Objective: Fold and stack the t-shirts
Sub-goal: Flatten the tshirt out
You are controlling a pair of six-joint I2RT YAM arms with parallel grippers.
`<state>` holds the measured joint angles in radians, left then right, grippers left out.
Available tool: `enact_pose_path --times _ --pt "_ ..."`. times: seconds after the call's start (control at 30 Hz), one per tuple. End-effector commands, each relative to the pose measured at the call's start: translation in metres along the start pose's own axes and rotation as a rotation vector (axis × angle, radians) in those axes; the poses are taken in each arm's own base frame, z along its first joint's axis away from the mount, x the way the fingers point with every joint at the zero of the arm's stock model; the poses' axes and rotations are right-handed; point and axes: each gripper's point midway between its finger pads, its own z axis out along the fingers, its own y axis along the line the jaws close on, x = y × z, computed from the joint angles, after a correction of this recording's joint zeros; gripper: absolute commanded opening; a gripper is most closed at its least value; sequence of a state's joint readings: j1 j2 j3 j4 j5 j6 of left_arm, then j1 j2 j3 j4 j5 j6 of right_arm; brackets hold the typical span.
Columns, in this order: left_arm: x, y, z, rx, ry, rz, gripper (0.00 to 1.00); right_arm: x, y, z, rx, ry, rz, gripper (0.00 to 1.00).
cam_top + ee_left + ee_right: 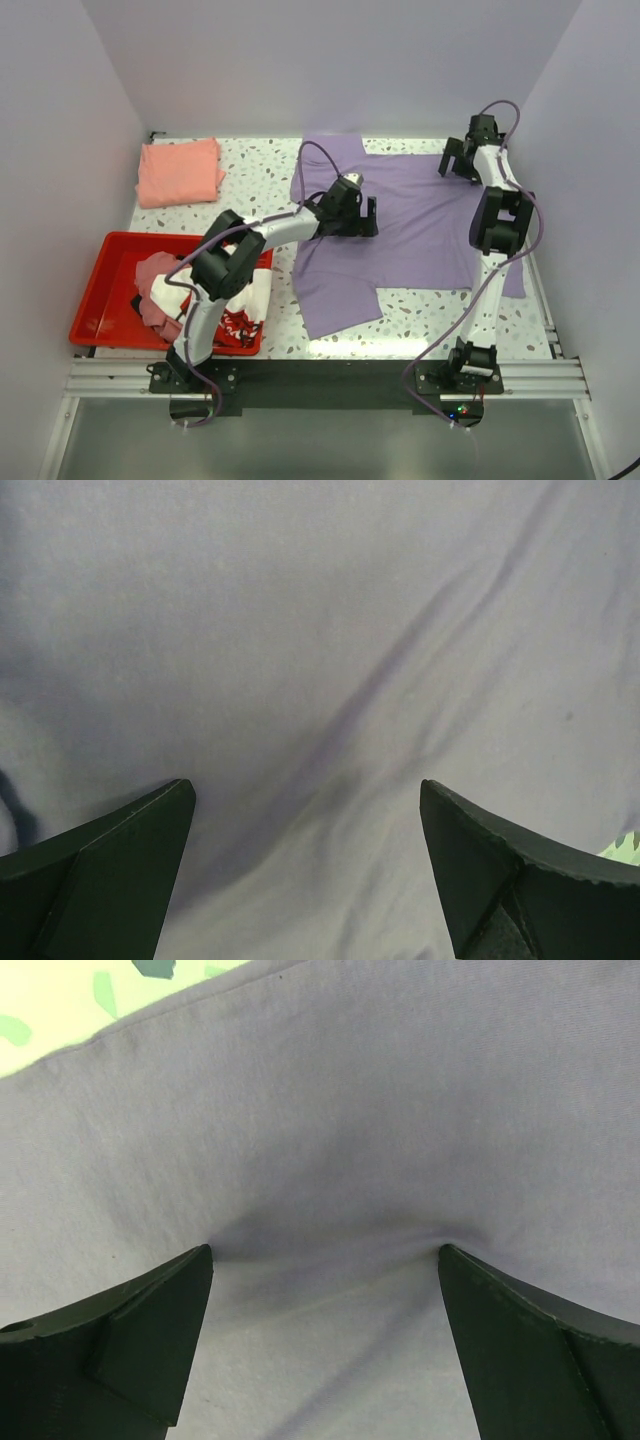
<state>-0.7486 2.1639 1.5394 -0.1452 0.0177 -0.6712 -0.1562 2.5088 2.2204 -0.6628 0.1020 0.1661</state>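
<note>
A lavender-purple t-shirt (420, 205) lies spread flat over the middle and right of the table. My left gripper (364, 217) is down on its left part, jaws open, with only purple cloth (320, 630) between the fingers (110, 870). At the shirt's far right edge my right gripper (453, 162) is open too. Both of its fingertips (150, 1340) press into the cloth (330, 1140), dimpling it, close to the hem. A folded salmon-pink t-shirt (180, 172) rests at the far left. More t-shirts, dusty pink (158, 283) and white with red print (247, 308), are heaped in the red tray.
The red plastic tray (110, 285) sits at the near left, beside the left arm's base. White walls close in the table on the left, back and right. Speckled tabletop (60, 1000) shows just past the purple hem in the right wrist view.
</note>
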Motion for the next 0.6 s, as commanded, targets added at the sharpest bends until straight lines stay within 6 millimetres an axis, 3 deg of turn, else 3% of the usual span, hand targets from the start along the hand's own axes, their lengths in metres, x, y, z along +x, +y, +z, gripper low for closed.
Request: enact_pose_path --times 0.0,0.1,0.17,0.3,0.33,0.37,0.43,0.5,0.57 --pt "0.006 -0.010 -0.019 -0.005 0.018 -0.012 1.00 -0.015 0.005 -0.005 -0.071 -0.025 -0.008 0.99" --pt "0.010 -0.014 -0.024 -0.007 0.025 -0.014 1.00 -0.039 0.019 -0.030 -0.156 -0.088 -0.020 0.99" --pt "0.009 -0.017 -0.029 -0.021 0.010 -0.007 1.00 -0.050 0.031 -0.058 -0.218 -0.126 -0.072 0.99" --pt "-0.016 -0.023 -0.050 -0.049 -0.068 0.017 1.00 -0.062 0.041 -0.107 -0.235 -0.219 -0.139 0.99" --pt "-0.021 -0.023 -0.054 -0.064 -0.079 0.030 1.00 -0.047 0.047 -0.107 -0.243 -0.193 -0.159 0.99" --pt "-0.020 -0.018 -0.059 -0.094 -0.069 0.038 1.00 -0.056 0.050 -0.131 -0.250 -0.243 -0.167 0.99" --pt "-0.036 -0.014 -0.074 -0.138 -0.124 0.039 1.00 -0.037 0.057 -0.137 -0.217 -0.221 -0.195 0.99" --pt "-0.047 -0.010 -0.089 -0.163 -0.171 0.063 1.00 -0.031 0.064 -0.160 -0.201 -0.237 -0.218 0.99" --pt "-0.059 -0.005 -0.101 -0.190 -0.217 0.089 1.00 -0.001 0.071 -0.163 -0.133 -0.191 -0.227 0.99"
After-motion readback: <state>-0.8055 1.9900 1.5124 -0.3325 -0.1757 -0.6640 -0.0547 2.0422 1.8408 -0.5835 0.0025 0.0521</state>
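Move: Under both open grippers lies the t-shirt; its middle is about 13 cm to the right of the left hand, level with it, and some 18 cm back and 16 cm left of the right hand, a couple of centimetres lower than either. Its far edge runs about 5 cm ahead of the right hand. From the left hand, one sleeve lies about 22 cm back and 7 cm left, the other about 24 cm ahead and 7 cm left. Coming free of the t-shirt near its far right part, the open right gripper nudges forward under a centimetre, then lifts some 12 cm while swinging left and back in over the cloth, turning about 15 degrees counter-clockwise. The left gripper, also open, first slides back about 3 cm along the cloth, then rises 5 cm, drifting left. ##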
